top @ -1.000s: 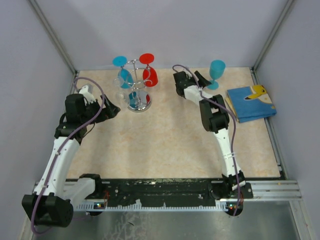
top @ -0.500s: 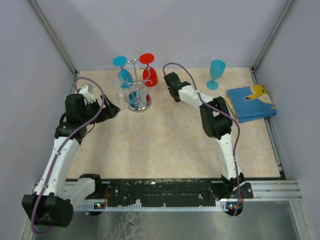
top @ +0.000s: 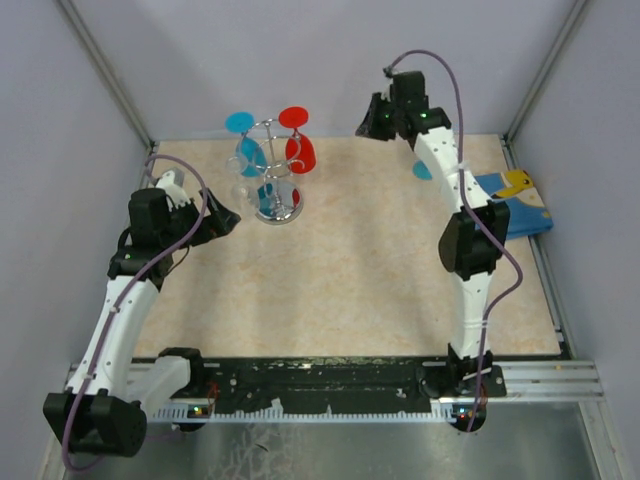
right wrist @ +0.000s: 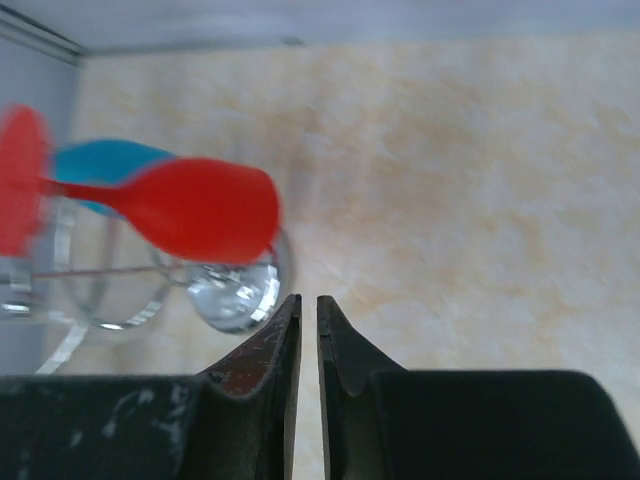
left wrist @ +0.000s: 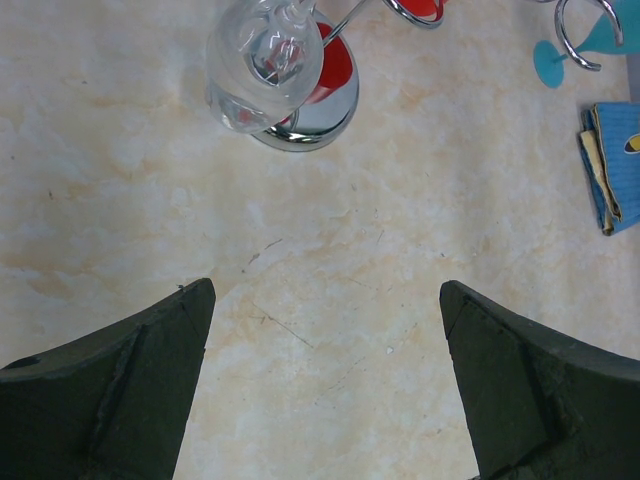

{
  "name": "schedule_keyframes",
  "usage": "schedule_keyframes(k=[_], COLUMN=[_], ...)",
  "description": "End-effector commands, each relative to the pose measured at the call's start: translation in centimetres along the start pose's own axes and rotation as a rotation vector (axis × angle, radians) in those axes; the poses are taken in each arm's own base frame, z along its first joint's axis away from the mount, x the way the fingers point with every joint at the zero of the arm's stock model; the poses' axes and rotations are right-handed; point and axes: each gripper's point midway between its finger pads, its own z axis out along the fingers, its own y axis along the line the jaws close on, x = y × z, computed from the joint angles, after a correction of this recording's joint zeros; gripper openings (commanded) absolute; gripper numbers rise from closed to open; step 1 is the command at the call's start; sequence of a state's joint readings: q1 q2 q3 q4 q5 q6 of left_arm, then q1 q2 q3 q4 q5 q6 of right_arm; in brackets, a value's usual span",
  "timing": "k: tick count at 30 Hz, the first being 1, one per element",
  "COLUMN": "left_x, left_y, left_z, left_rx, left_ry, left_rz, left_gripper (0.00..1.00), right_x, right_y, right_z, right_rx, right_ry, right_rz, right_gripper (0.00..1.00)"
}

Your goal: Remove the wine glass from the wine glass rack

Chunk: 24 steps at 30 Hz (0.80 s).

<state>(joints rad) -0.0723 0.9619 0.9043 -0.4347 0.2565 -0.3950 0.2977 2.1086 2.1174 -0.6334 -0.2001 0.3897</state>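
Note:
The silver wire wine glass rack (top: 277, 200) stands at the back left of the table. A blue wine glass (top: 246, 150), a red wine glass (top: 299, 148) and a clear wine glass (left wrist: 265, 55) hang upside down from its arms. My left gripper (top: 231, 216) is open and empty, low over the table just left of the rack; in its wrist view (left wrist: 325, 290) the clear glass and chrome base (left wrist: 335, 100) lie ahead. My right gripper (top: 369, 124) is raised high at the back, right of the rack. Its jaws (right wrist: 308, 302) are shut and empty, facing the red glass (right wrist: 200, 210).
A second blue wine glass (top: 421, 170) stands on the table at the back right, mostly hidden behind my right arm. A folded blue cloth (top: 520, 205) lies by the right edge. Grey walls close in the table on three sides.
My right gripper left the standing blue glass, swung left toward the rack, then rose high at the back. The left arm has not moved.

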Motion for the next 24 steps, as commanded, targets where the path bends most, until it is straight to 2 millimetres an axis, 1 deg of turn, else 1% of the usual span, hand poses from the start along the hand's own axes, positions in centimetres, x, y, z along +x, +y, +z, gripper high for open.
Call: schedule_keyframes(k=[1, 2, 4, 8, 12, 17, 24], left_x=[-0.8, -0.9, -0.9, -1.1, -1.3, -1.1, -1.2], left_y=[-1.1, -1.1, -1.1, -1.2, -1.1, -1.1, -0.8], left_z=[-0.4, -0.4, -0.4, -0.5, -0.4, -0.1, -0.1], left_rx=[0.041, 0.040, 0.042, 0.042, 0.038, 0.039, 0.024], left_ry=[-0.023, -0.025, -0.027, -0.033, -0.037, -0.026, -0.028], left_rz=[0.001, -0.002, -0.003, 0.000, 0.006, 0.001, 0.007], left_gripper=[1.00, 1.00, 1.00, 1.00, 1.00, 1.00, 1.00], right_x=[-5.9, -6.8, -7.7, -7.5, -7.6, -7.4, -6.8], right_y=[8.0, 8.7, 9.9, 10.8, 11.6, 12.2, 13.9], right_z=[-2.9, -2.8, -2.7, -1.9, -1.4, -0.6, 0.5], right_rx=[-0.428, -0.474, -0.581, -0.686, -0.700, -0.726, -0.780], right_ry=[-0.022, -0.025, -0.018, -0.012, -0.021, -0.017, -0.020], right_rz=[0.120, 0.131, 0.170, 0.201, 0.184, 0.202, 0.204], right_gripper=[0.14, 0.17, 0.20, 0.35, 0.46, 0.49, 0.48])
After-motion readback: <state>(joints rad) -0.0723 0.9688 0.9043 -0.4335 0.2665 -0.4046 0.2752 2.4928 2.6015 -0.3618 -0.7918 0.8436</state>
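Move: The red glass hanging on the rack is about 15 cm to the right hand's left, 2 cm ahead and a couple below; from the left hand it lies some 23 cm ahead and 15 cm right. The blue glass hangs about 11 cm left of the red one, level with it fore and aft. The rack's middle is some 18 cm left of the right hand, 5 back, 12 down; the teal glass on the table, 16 cm right, 4 ahead, 13 below. Touching nothing yet, the right hand heads left towards the red glass on the rack, about 10 cm with a little forward. It first climbs roughly 11 cm, then sinks back about 5, easing off, while the wrist rolls its left side up some 35 degrees and swings counter-clockwise about 20, and the nearly shut fingers open to about half. ##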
